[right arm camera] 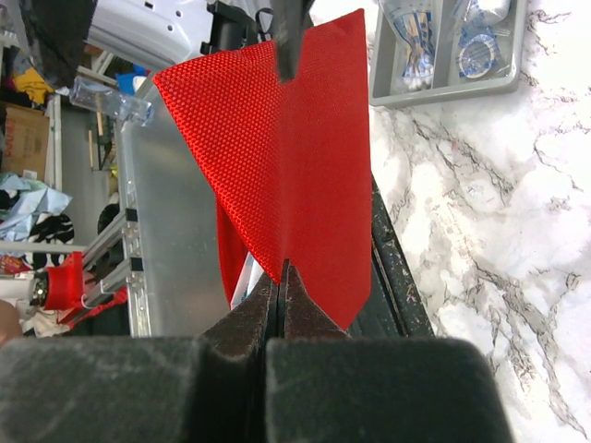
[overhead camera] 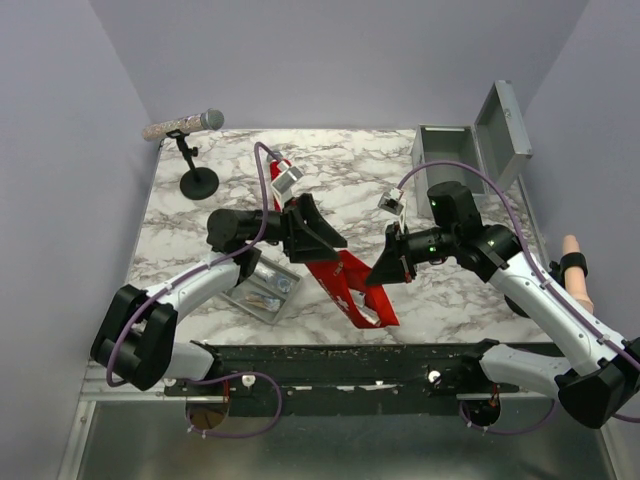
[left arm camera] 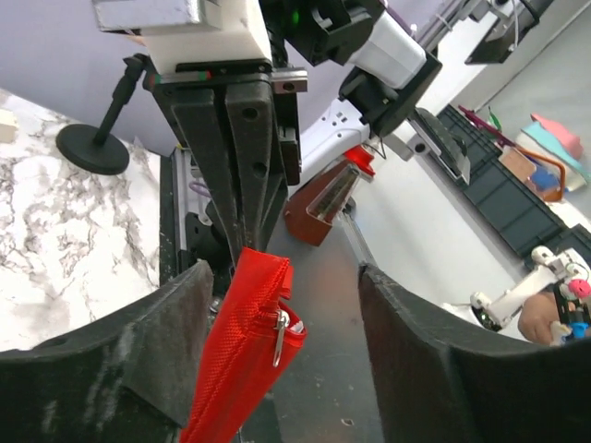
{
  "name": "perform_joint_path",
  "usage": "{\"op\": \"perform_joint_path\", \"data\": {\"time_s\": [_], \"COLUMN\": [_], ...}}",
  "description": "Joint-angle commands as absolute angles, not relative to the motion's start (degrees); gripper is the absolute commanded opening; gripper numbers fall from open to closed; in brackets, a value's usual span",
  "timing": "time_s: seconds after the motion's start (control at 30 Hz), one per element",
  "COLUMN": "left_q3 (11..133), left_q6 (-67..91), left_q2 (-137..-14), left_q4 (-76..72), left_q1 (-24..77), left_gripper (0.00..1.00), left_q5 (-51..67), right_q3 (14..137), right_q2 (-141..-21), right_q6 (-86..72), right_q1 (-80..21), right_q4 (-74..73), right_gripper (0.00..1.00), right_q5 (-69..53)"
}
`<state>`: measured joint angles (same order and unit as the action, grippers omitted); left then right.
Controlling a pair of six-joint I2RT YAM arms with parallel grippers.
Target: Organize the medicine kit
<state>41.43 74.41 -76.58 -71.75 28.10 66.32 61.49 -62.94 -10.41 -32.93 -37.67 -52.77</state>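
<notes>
A grey metal box is at the back right, its hinged lid (overhead camera: 503,128) standing open. The medicine kit, a red zippered fabric pouch (overhead camera: 348,283), hangs above the table's front between both grippers. My right gripper (overhead camera: 380,274) is shut on the pouch's fabric edge, as the right wrist view (right arm camera: 282,277) shows. My left gripper (overhead camera: 328,243) is open. In the left wrist view (left arm camera: 282,309) the pouch's zipper end (left arm camera: 242,343) with its metal pull (left arm camera: 279,334) sits between the spread fingers, close to the left finger (left arm camera: 138,351).
A shallow grey tray (overhead camera: 247,300) with small packets lies front left, also seen in the right wrist view (right arm camera: 443,92). A microphone on a black stand (overhead camera: 190,150) stands at the back left. A skin-coloured rod in a black stand is at the table's right edge.
</notes>
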Motion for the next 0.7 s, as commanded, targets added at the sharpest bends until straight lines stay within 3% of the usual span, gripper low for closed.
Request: {"op": "perform_joint_path", "data": {"time_s": [0.0,0.13,0.3,0.47,0.67], "left_q3": [41.7,43.9,49.1,50.5,50.4], "left_q6": [69.9,52.7,34.7,30.6,29.4], "left_q2": [-75.9,-71.8,-69.3,-69.4,-68.9], "left_q4": [-70.5,-46.6,-22.1,-17.0,-15.8], "left_q1": [30.1,31.2,33.6,34.5,34.5], "left_gripper": [0.67,0.52,0.5,0.38,0.12], "left_q5": [69.3,67.6,63.8,62.7,62.7], "right_q3": [61.3,61.9,62.0,62.0,61.6], "right_q2": [-62.6,-62.4,-62.6,-62.8,-61.6], "right_q6": [-10.5,-10.5,-10.5,-10.3,-10.0], "right_q1": [-33.1,-33.1,-33.1,-33.2,-33.1], "right_q4": [-36.9,-37.2,-37.3,-37.4,-37.4], "right_gripper": [0.01,0.01,0.01,0.01,0.01], "right_q5": [-51.8,-51.6,-51.2,-51.2,-50.2]}}
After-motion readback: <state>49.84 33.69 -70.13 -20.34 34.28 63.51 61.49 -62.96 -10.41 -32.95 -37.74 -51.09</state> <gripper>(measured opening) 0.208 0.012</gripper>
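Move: The free corner of the first aid bag's mouth lies just beside and under the open left fingers: about 2 cm to the right, 1 cm back and 4 cm below. From there, the bag's middle hangs some 6 cm farther back and 5 cm lower. The grey tray sits on the table about 17 cm left of the left hand, roughly level with it and 28 cm below. From the right hand, already pinching the mouth edge, that corner is about 3 cm ahead, 5 cm left and 3 cm higher. The left hand sinks and eases to the right, about 4 cm in all, closing in on the shut right fingertips, while its wrist tips so that the fingers, pointing right and a little up, come down by some 15 degrees to about level. As it goes its fingers close from wide open to a narrow gap, one on each side of the bag's mouth edge near the free corner, and pinch the red cloth, while the right hand stays in place and keeps its grip on the same edge. ##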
